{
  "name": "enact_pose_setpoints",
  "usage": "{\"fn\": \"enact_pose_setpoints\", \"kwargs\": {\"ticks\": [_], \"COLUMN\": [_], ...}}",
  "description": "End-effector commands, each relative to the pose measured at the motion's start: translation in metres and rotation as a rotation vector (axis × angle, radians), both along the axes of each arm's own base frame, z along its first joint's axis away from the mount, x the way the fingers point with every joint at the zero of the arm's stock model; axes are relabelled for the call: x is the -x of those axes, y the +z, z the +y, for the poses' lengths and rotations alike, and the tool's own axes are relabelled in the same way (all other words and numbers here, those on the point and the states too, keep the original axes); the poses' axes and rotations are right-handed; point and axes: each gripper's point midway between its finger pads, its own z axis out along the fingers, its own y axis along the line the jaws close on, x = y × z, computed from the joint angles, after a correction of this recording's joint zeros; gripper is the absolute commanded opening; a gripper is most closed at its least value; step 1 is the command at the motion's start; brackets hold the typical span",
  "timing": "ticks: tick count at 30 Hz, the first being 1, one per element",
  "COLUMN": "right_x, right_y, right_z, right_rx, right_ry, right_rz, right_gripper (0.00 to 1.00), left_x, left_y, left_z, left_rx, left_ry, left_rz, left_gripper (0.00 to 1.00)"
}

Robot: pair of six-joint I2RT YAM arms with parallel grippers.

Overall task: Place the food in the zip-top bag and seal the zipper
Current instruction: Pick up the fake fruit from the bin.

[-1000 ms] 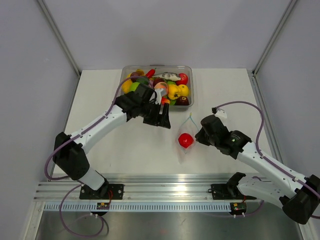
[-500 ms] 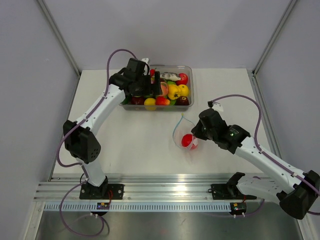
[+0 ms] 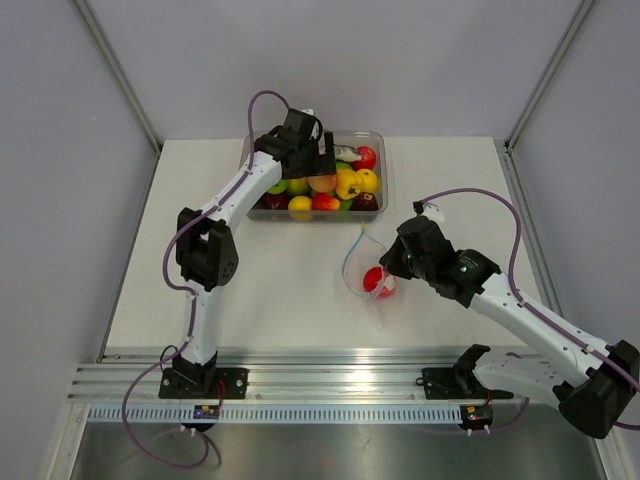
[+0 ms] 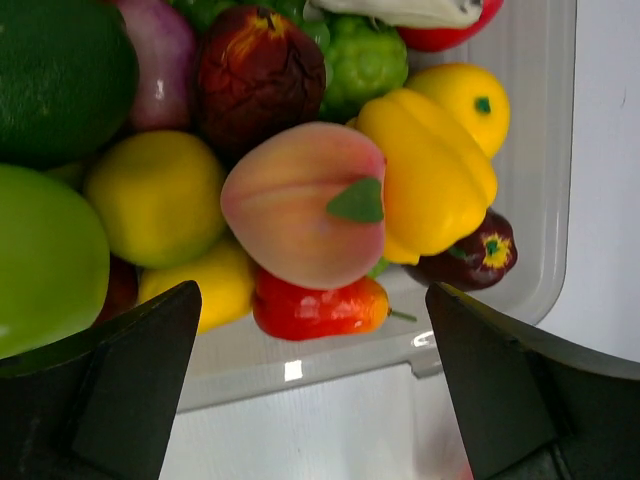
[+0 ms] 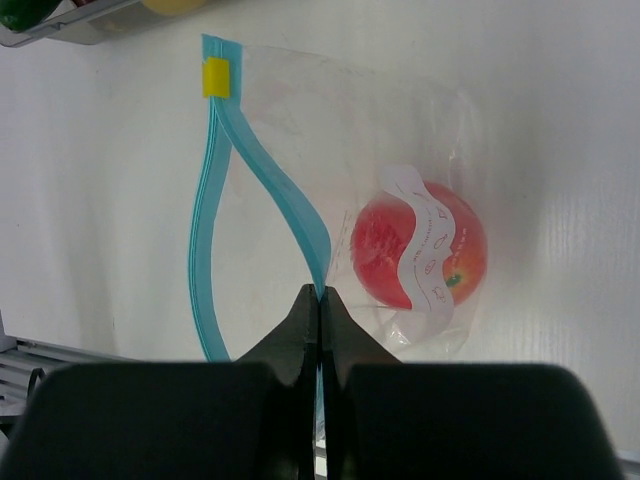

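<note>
The clear zip-top bag (image 3: 368,272) lies on the table with a red round fruit (image 5: 420,255) inside it, also seen from above (image 3: 375,281). Its teal zipper (image 5: 212,210) gapes in an open loop. My right gripper (image 5: 320,296) is shut on one teal strip of the mouth and shows in the top view (image 3: 393,268). My left gripper (image 4: 310,300) is open and empty, hovering over the food tub above a peach (image 4: 300,205) and a red pepper (image 4: 318,306). A bright green apple (image 4: 40,260) lies at the tub's left.
The rigid clear tub (image 3: 380,172) at the back holds several toy fruits, among them a yellow pepper (image 4: 430,170) and a dark red fruit (image 4: 258,68). Its near rim (image 4: 300,365) is just under my left fingers. Grey walls enclose the table.
My left arm swung from beside the bag back up over the tub. My right gripper stayed shut on the zipper strip and rose slightly.
</note>
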Motion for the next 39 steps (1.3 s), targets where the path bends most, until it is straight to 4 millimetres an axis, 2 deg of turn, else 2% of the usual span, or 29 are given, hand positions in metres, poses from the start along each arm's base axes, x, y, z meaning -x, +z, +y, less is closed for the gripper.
{"fn": "enact_pose_setpoints", "kwargs": {"ticks": [1,2,14,16,18,19,22,24,25,26,31,32,33,35,36,37,38,39], "right_x": [-0.005,-0.004,-0.002,-0.002,-0.002,-0.001,-0.002,-0.002,-0.002,-0.003,-0.006,-0.006,-0.008,-0.011,-0.011,-0.014,-0.015,-0.016], "right_y": [0.021,0.019,0.015,0.015,0.015,0.014,0.012,0.011,0.011,0.011,0.005,0.004,0.003,0.001,0.001,0.0,-0.001,-0.002], "right_z": [0.008,0.008,0.007,0.007,0.006,0.006,0.006,0.008,0.009,0.01,0.01,0.01,0.009,0.012,0.013,0.016,0.017,0.018], "right_rx": [-0.064,-0.063,-0.069,-0.071,-0.074,-0.075,-0.076,-0.079,-0.079,-0.081,-0.065,-0.064,-0.059,-0.066,-0.069,-0.071,-0.073,-0.072], "right_ry": [0.013,0.014,0.015,0.013,0.009,0.008,0.004,0.006,0.008,0.009,0.006,0.003,-0.003,-0.007,-0.007,-0.006,-0.006,-0.008], "right_rz": [-0.049,-0.047,-0.04,-0.039,-0.043,-0.041,-0.037,-0.031,-0.031,-0.032,-0.026,-0.027,-0.028,-0.03,-0.03,-0.031,-0.03,-0.028], "right_gripper": [0.0,0.0,0.0,0.0,0.0,0.0,0.0,0.0,0.0,0.0,0.0,0.0,0.0,0.0,0.0,0.0,0.0,0.0], "left_x": [-0.03,-0.033,-0.048,-0.049,-0.049,-0.048,-0.045,-0.041,-0.038,-0.034,-0.01,-0.002,0.007,0.022,0.036,0.05,0.061,0.076], "left_y": [0.023,0.014,-0.017,-0.023,-0.024,-0.025,-0.021,-0.004,-0.005,0.014,0.051,0.043,0.066,0.073,0.081,0.085,0.087,0.073], "left_z": [-0.003,-0.005,-0.022,-0.025,-0.027,-0.026,-0.026,-0.023,-0.021,-0.018,-0.006,-0.002,0.002,0.005,0.01,0.005,0.005,0.006], "left_rx": [0.001,-0.007,0.013,0.013,0.017,0.018,0.024,0.035,0.03,0.039,0.055,0.045,0.057,0.06,0.063,0.084,0.086,0.072], "left_ry": [0.031,0.028,-0.019,-0.027,-0.035,-0.031,-0.037,-0.037,-0.034,-0.033,-0.038,-0.041,-0.048,-0.061,-0.07,-0.107,-0.117,-0.132], "left_rz": [-0.115,-0.107,-0.092,-0.083,-0.08,-0.074,-0.078,-0.105,-0.101,-0.132,-0.187,-0.167,-0.203,-0.204,-0.209,-0.202,-0.202,-0.17], "left_gripper": [0.99,0.99,0.99,0.97,0.92,0.85,0.75,0.66,0.64,0.61,0.55,0.54,0.52,0.5,0.49,0.49,0.49,0.49]}}
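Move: The peach lies just under the open left gripper, about 4 cm ahead, 2 cm to the right and 5 cm down. The yellow pepper sits some 6 cm to the right of the peach and 1 cm nearer; the small red pepper is about 6 cm nearer than the peach and 1 cm to its right; the dark wrinkled fruit is 4 cm beyond and 1 cm left of the peach. From the right hand the peach is roughly 27 cm ahead, 12 cm left and 6 cm lower. Down and forward, about 5 cm down and 3 to 4 cm out, the left hand sinks with open fingers around the peach, drifting slightly right. There the fingers close and pinch it between the two pads; then the hand lifts about 9 cm while drawing back some 8 cm towards the bin's near edge and a little left, keeping its grip. ##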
